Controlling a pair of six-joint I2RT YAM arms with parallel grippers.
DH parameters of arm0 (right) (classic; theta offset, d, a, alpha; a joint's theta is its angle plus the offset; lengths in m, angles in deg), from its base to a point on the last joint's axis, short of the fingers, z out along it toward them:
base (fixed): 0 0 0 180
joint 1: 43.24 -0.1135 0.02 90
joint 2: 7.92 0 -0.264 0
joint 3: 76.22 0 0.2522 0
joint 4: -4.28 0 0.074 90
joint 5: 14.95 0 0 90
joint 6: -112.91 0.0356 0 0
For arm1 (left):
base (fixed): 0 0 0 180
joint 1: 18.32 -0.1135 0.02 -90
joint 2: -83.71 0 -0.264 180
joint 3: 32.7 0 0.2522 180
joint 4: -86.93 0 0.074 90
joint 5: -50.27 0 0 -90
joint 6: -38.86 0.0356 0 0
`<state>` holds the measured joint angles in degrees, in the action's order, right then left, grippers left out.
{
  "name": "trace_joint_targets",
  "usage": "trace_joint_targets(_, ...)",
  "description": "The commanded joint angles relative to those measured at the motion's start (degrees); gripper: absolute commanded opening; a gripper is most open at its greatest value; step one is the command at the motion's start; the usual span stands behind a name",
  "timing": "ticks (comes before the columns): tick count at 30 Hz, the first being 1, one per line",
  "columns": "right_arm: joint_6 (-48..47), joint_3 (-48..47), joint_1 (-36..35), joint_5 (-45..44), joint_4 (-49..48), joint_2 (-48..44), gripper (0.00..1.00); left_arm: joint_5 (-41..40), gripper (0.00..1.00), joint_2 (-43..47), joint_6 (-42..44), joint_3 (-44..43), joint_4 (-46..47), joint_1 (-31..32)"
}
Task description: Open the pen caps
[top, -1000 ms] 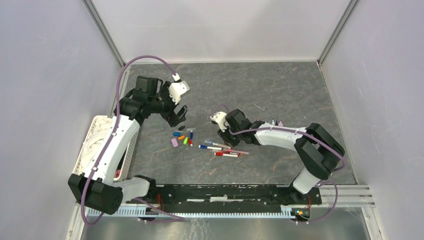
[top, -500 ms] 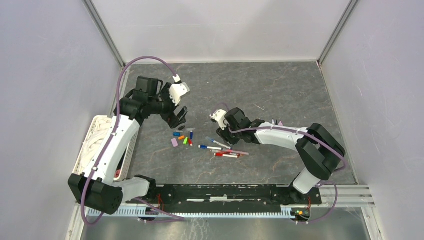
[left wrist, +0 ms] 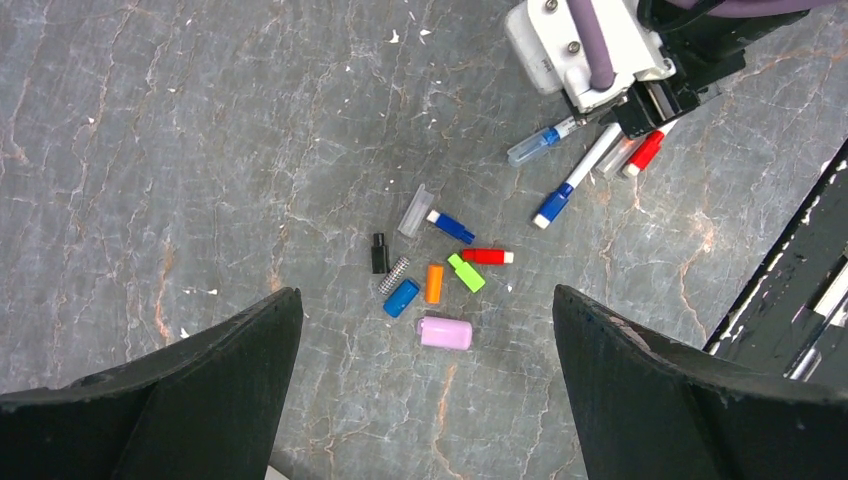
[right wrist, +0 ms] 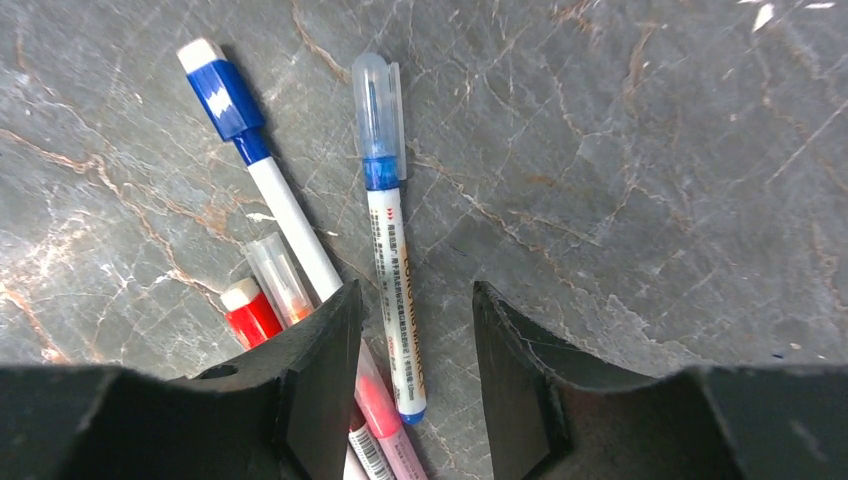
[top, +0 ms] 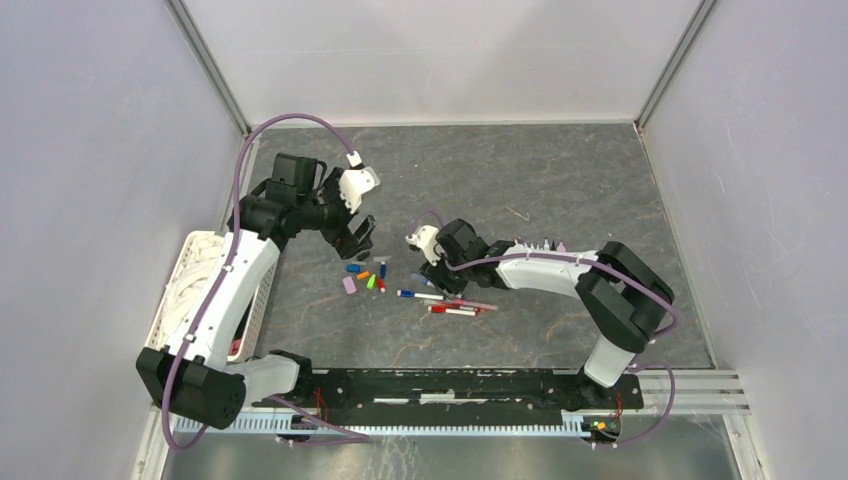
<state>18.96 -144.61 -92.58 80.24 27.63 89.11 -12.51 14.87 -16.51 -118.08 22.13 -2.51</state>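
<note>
Several loose pen caps lie in a cluster: black (left wrist: pixel 379 253), blue (left wrist: pixel 401 297), orange (left wrist: pixel 434 283), green (left wrist: pixel 465 272), red (left wrist: pixel 487 256) and lilac (left wrist: pixel 445 332). From above the caps (top: pixel 365 279) sit just below my left gripper (top: pixel 358 238), which hovers over them wide open and holds nothing (left wrist: pixel 426 295). The pens (top: pixel 447 300) lie to their right. My right gripper (top: pixel 432 270) is low over them. Its open jaws (right wrist: pixel 417 295) straddle the barrel of a white pen (right wrist: pixel 395 260) with a clear cap (right wrist: pixel 376 100). A blue-capped pen (right wrist: pixel 227 92), a red cap (right wrist: pixel 250 315) and a pink pen (right wrist: pixel 385 415) lie beside the left finger (right wrist: pixel 320 370).
A white basket (top: pixel 193 290) stands at the table's left edge beside the left arm. The black mounting rail (top: pixel 450 385) runs along the near edge. A clear cap (left wrist: pixel 415 210) and a small spring (left wrist: pixel 395 275) lie among the caps. The back half of the table is bare grey stone.
My right gripper has slid left along the table over the pens and its jaws have widened. The left arm and the caps have not moved.
</note>
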Motion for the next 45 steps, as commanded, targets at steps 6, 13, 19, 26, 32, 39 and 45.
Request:
trace_joint_targets(6,-1.1,0.7,0.0,-1.4,-1.4,3.5,0.46,2.0,1.00,0.2,2.9,-1.1,-1.9,-0.3)
trace_joint_targets(13,-1.4,0.7,2.9,-0.6,-2.0,3.6,0.07,4.8,1.00,-1.3,5.3,0.8,-4.5,-0.3)
trace_joint_targets(19,0.8,-2.8,6.3,11.7,-0.7,-1.0,0.00,12.8,1.00,0.6,15.7,10.0,-5.4,-0.3)
trace_joint_targets(26,5.9,-10.3,7.3,37.2,5.9,-0.7,0.00,15.1,0.96,0.5,20.2,12.0,-4.6,3.5)
trace_joint_targets(32,7.9,-13.2,6.6,46.3,8.3,0.0,0.00,12.9,0.92,-0.1,22.9,12.6,-4.6,8.4)
trace_joint_targets(39,9.2,-15.9,6.6,53.0,9.8,2.1,0.00,8.6,0.80,0.1,24.2,14.0,-3.9,12.1)
trace_joint_targets(45,11.3,-16.6,6.4,55.3,9.1,3.8,0.00,7.8,0.66,-0.4,25.1,15.2,-2.8,13.8)
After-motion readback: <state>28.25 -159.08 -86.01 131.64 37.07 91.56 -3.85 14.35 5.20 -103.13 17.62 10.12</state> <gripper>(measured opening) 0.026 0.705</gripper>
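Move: The clear-blue-capped pen lies almost between my open right fingers, its middle about 3 cm left, 1 cm ahead and 2 cm below. From that hand, the blue-capped marker is some 5 cm left and 1 cm back, the pink pen about 3 cm right and 3 cm back. From my left hand the pen is roughly 18 cm right, 3 cm back and 22 cm below; the loose pink cap is about 2 cm left and 2 cm back. I sink my right hand about 1.5 cm, pinch the pen by its white body, then lift it some 13 cm while swinging back and left and tilting the wrist nearly 50 degrees to offer the cap end to my left hand. Meanwhile my left hand drops and draws back about 9 cm each, shifts right and turns clockwise, fingers partly closing around the cap without visible contact. ##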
